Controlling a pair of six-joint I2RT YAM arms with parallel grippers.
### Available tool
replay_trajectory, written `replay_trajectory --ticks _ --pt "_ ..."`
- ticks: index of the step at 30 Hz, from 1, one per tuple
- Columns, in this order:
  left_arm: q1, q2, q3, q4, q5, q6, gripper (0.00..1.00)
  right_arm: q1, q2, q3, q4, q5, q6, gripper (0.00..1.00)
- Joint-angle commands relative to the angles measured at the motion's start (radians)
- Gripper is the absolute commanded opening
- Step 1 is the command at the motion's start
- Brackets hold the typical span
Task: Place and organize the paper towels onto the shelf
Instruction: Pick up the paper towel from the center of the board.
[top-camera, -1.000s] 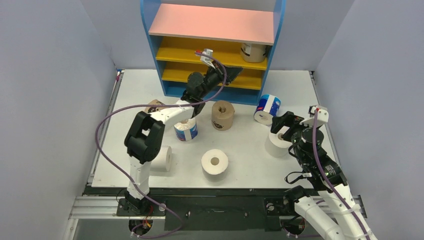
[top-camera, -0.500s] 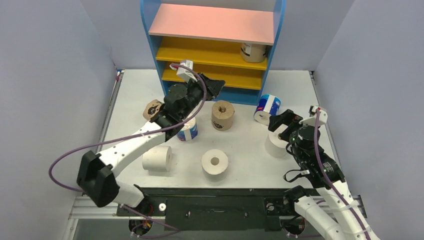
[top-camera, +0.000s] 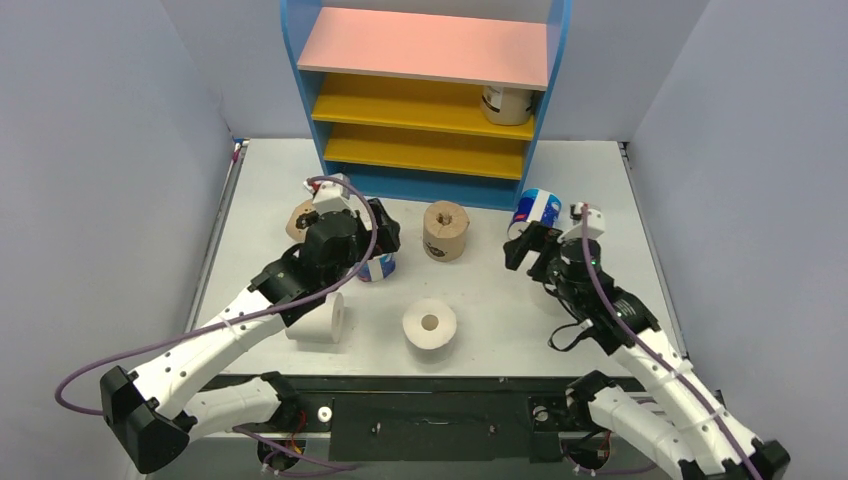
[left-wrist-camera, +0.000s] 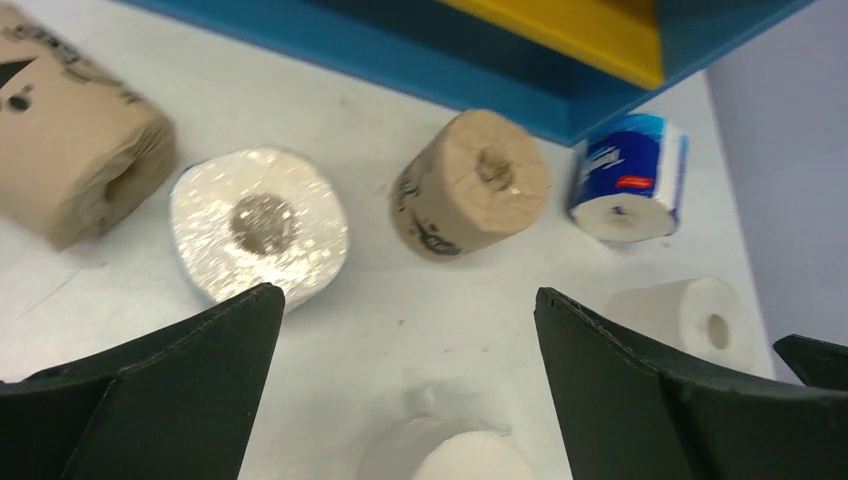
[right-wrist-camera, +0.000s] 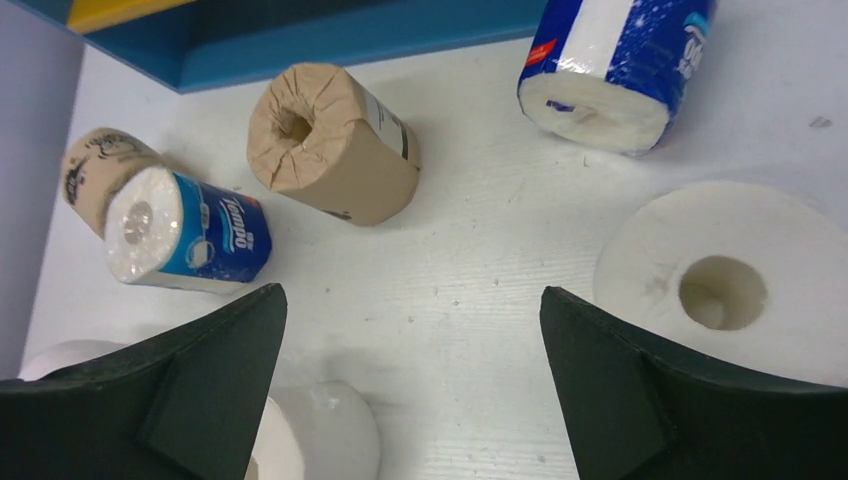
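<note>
The shelf (top-camera: 425, 45) stands at the back with one tan roll (top-camera: 507, 104) on its upper yellow board, at the right. On the table lie the other paper towels: a tan roll (top-camera: 301, 218), a blue-wrapped roll (top-camera: 378, 268), an upright tan roll (top-camera: 446, 230), a second blue roll (top-camera: 535, 212) and two white rolls (top-camera: 318, 318) (top-camera: 430, 324). A third white roll (right-wrist-camera: 735, 285) sits beside my right fingers. My left gripper (top-camera: 375, 235) hovers open above the near blue roll (left-wrist-camera: 258, 220), holding nothing. My right gripper (top-camera: 525, 248) is open and empty too.
Grey walls close in the table on both sides. The shelf's blue base (left-wrist-camera: 400, 60) runs along the back, just behind the upright tan roll (left-wrist-camera: 470, 180). Purple cables trail from both arms.
My left arm has pulled back from the shelf's lower board to high above the table, and its jaws have opened. My right gripper has swung left, away from the white roll.
</note>
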Motion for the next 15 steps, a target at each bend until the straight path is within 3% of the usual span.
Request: replay_trajectory --ticks 1,5,10,15 --pt "-0.004 -0.022 -0.018 -0.248 -0.161 -0.116 0.96 0.095 0.166 0.083 0.039 0.100 -0.010 0.92" --pt "-0.009 -0.050 -0.040 -0.326 -0.237 -0.197 0.96 0.125 0.381 0.180 0.046 0.138 0.036 0.90" --pt "-0.007 -0.163 -0.111 -0.309 -0.261 -0.208 0.96 0.128 0.563 0.308 0.099 0.119 0.061 0.89" --pt "-0.003 -0.346 -0.257 -0.125 -0.156 -0.081 0.96 0.125 0.763 0.454 0.082 0.097 0.050 0.90"
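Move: The brown paper towel at the board's centre lies about 15 cm ahead of the right hand, 15 cm to its left and 14 cm below. Almost level with the brown roll's height, the lying blue roll is some 18 cm ahead and 5 cm right of that hand, the upright white roll 3 cm ahead and 9 cm right, and the front white roll 6 cm back and 18 cm left. From the left hand the brown roll is roughly 12 cm ahead, 12 cm right and 19 cm down. Nothing is touched yet: the right hand, fingers still wide open, sweeps about 8 cm forward and as far left towards the brown roll, sinking some 5 cm early on before levelling off, and tips down about 15 degrees. The left hand clears away from the roll, about 8 cm left, dropping some 5 cm and drawing back 4 cm, turning counter-clockwise, its fingers open. ##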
